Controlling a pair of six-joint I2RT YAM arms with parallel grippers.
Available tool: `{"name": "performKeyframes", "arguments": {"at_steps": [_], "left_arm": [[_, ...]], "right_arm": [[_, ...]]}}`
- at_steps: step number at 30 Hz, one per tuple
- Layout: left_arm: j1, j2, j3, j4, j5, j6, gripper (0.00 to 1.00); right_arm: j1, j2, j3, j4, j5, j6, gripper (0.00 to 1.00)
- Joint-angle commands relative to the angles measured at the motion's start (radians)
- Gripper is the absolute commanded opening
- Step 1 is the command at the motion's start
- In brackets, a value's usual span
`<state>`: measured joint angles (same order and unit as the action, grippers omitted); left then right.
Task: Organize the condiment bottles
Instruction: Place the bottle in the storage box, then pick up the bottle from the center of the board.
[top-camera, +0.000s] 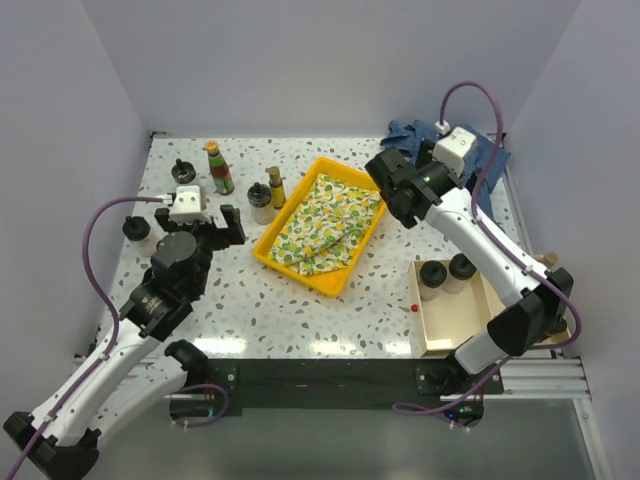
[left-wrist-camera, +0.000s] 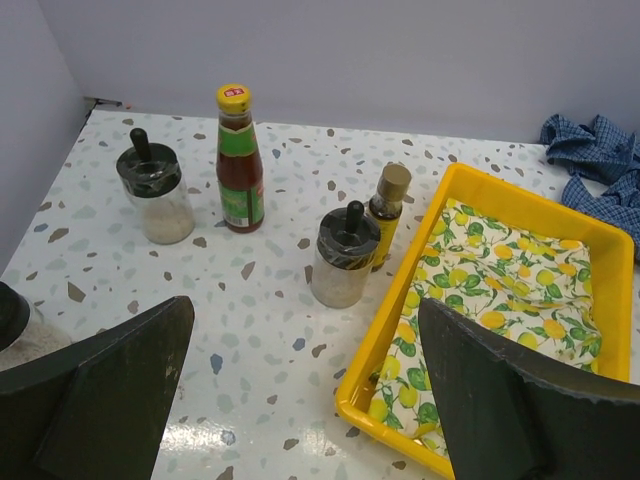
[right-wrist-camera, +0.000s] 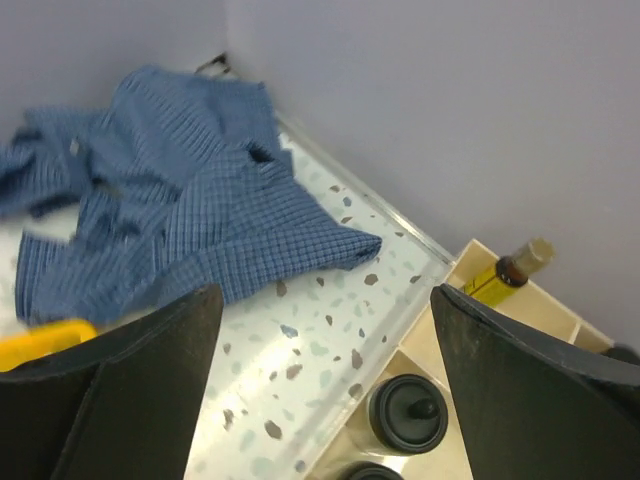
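Several condiment bottles stand at the table's back left. A red green-labelled bottle (top-camera: 218, 168) (left-wrist-camera: 240, 160) is flanked by black-lidded clear jars (top-camera: 182, 171) (left-wrist-camera: 155, 192). Another jar (top-camera: 260, 204) (left-wrist-camera: 344, 256) stands beside a slim amber bottle (top-camera: 275, 186) (left-wrist-camera: 387, 212), and one more jar (top-camera: 137, 229) is near the left edge. Two jars (top-camera: 433, 277) (right-wrist-camera: 408, 412) sit in a wooden box (top-camera: 450, 320), with an amber bottle (right-wrist-camera: 508, 270) in its far compartment. My left gripper (top-camera: 205, 225) (left-wrist-camera: 306, 300) hangs open before the middle jar. Open too, my right gripper (top-camera: 395, 190) (right-wrist-camera: 325, 292) is raised near the back right.
A yellow tray (top-camera: 285, 210) (left-wrist-camera: 400, 300) lined with a lemon-print cloth lies mid-table, right of the middle jar. A crumpled blue checked cloth (top-camera: 490, 150) (right-wrist-camera: 180, 200) fills the back right corner. A small red dot (top-camera: 413, 308) lies left of the wooden box. Walls close three sides.
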<state>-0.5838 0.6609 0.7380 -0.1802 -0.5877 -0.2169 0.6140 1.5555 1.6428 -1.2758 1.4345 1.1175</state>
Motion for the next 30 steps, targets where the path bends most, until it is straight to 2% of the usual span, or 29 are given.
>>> {"name": "performKeyframes", "arguments": {"at_steps": [1,2,5,6,8,9,10,11,15,17,22,30], "left_arm": [[-0.004,-0.021,0.006,0.048,-0.027,0.016,1.00],[-0.004,-0.027,0.006,0.048,-0.032,0.016,1.00],[-0.002,-0.037,0.003,0.048,-0.041,0.016,1.00],[-0.004,-0.038,0.001,0.051,-0.038,0.017,1.00],[-0.002,-0.037,0.001,0.053,-0.035,0.017,1.00],[-0.002,-0.035,0.003,0.053,-0.032,0.017,1.00],[-0.004,-0.030,0.001,0.053,-0.032,0.016,1.00],[-0.002,-0.027,0.000,0.053,-0.035,0.017,1.00],[-0.002,-0.017,0.001,0.051,-0.057,0.021,1.00],[-0.002,-0.018,0.003,0.047,-0.063,0.022,1.00],[-0.002,-0.049,-0.009,0.062,-0.070,0.025,1.00],[-0.001,-0.038,0.001,0.051,-0.047,0.017,1.00]], "right_arm": [[-0.022,-0.115,-0.125,0.568,-0.367,-0.789,0.88],[-0.061,-0.182,-0.182,0.623,-0.630,-0.798,0.87],[-0.077,-0.227,-0.230,0.771,-0.903,-0.875,0.86],[-0.077,-0.200,-0.209,0.762,-1.048,-0.881,0.86],[-0.077,-0.141,-0.108,0.670,-1.178,-0.886,0.84],[-0.076,-0.082,-0.081,0.640,-1.314,-0.886,0.83],[-0.074,-0.063,-0.063,0.620,-1.365,-0.878,0.75],[-0.068,-0.042,-0.048,0.627,-1.410,-0.857,0.72],[-0.045,0.040,-0.049,0.788,-1.464,-0.786,0.63],[-0.030,0.133,0.019,0.826,-1.485,-0.765,0.57],[0.044,0.329,0.190,0.894,-1.438,-0.798,0.56],[0.104,0.486,0.296,1.085,-1.396,-0.860,0.56]]}}
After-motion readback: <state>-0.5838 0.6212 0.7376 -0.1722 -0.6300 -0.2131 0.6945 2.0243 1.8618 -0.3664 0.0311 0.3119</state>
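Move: The small yellow-labelled bottle that the empty right hand heads for stands about 43 cm to its left, 19 cm ahead and 26 cm below. The lidded jar touches on its near-left side, roughly 5 cm farther left and 3 cm nearer. The ketchup bottle is some 15 cm left of the yellow-labelled one and 6 cm farther out; the middle of the yellow tray lies 32 cm left and 13 cm ahead of the hand. From the idle left hand the yellow-labelled bottle is about 24 cm ahead, 8 cm right, 22 cm below. Touching nothing at either end, the right hand sweeps fast to the left, about 35 cm, and some 11 cm forward, ending over the yellow tray on its way to the yellow-labelled bottle. It dips at once, then sinks again later, while the wrist swings counter-clockwise roughly 80 degrees and tips down until the fingers point forward-left at the bottle. They narrow from nearly wide open to just over half. ##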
